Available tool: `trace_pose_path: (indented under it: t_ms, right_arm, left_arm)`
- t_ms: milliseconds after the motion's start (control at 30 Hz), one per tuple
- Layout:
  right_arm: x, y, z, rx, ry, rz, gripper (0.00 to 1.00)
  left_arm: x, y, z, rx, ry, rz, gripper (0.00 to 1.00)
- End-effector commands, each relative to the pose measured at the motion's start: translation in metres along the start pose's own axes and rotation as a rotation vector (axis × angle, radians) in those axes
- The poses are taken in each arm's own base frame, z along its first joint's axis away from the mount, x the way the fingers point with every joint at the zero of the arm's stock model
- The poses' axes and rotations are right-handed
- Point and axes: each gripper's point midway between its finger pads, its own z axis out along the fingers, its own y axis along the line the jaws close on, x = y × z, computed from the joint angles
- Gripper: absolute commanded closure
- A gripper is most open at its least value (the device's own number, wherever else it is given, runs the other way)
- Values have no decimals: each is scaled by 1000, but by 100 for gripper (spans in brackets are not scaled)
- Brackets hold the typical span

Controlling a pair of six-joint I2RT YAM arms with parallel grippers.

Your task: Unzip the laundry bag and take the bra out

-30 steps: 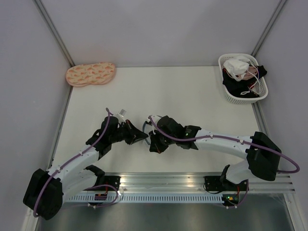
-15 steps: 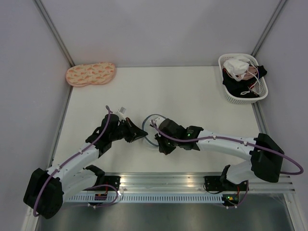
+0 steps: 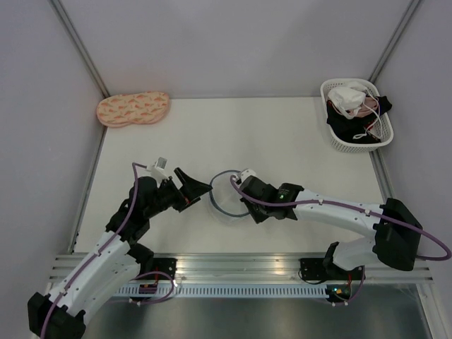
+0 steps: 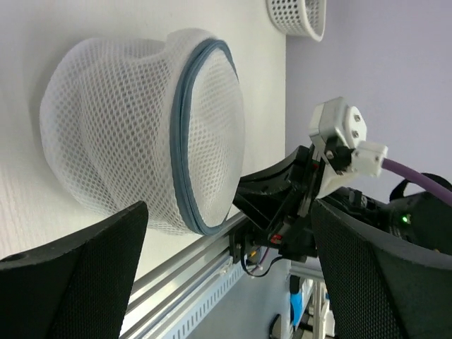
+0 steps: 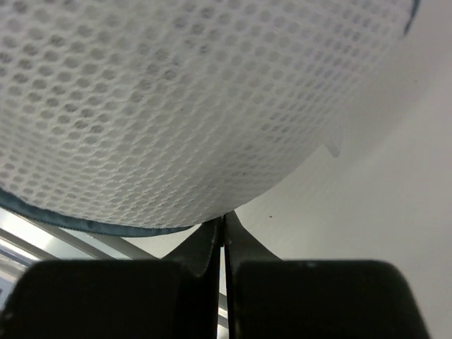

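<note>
The laundry bag (image 3: 224,199) is a white mesh dome with a blue-grey hoop rim, lying on the table between the two arms. It takes up the middle-left of the left wrist view (image 4: 134,134) and fills the right wrist view (image 5: 198,99). My left gripper (image 3: 198,191) is open just left of the bag, its two fingers (image 4: 78,268) spread wide and apart from the mesh. My right gripper (image 3: 244,205) is shut, and its fingertips (image 5: 224,217) pinch the mesh at the bag's near right edge. The bra does not show; only white mesh is visible.
A white lattice basket (image 3: 337,141) with white and dark garments stands at the far right corner. A peach patterned pad (image 3: 133,108) lies at the far left by the wall. An aluminium rail (image 3: 240,265) runs along the near edge.
My left gripper has opened and drawn back to the left, off the bag. The right gripper has shifted slightly right, still shut. The bag's hoop now shows between them.
</note>
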Motion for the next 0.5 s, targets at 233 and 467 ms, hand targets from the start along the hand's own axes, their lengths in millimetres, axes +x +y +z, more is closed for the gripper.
trace_pose_path:
  t_ms: [233,467]
  right_arm:
    - [-12,-13,-47,-43,-78,11,19]
    - [-44,9,-94,-203,-250,25,15]
  left_arm:
    - [-12,24,-29,-121,-139,17,2]
    - [-6,29,-9,-83,-87,82,34]
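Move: The right hand, fingers shut, is at the laundry bag's near right edge, where the end of the blue zip band meets the fingertips. The bag's middle lies about 5 cm ahead of this hand, 5 cm to its left and roughly level with it. From the left hand, already wide open and holding nothing, the bag is some 8 cm to the right, 3 cm ahead and 11 cm below. Nothing else stands close. The right hand finishes its drag along the zip with about 2 cm more to the right, its fingers spreading wide to let go of the zip end, then climbs clear to some 7 cm up, easing back slightly as the wrist rolls about 10 degrees. The left hand draws away from the bag, about 3 cm to its left, rising a centimetre before sinking to a little below where it began, and its fingers start to close on nothing, to roughly two thirds open. ##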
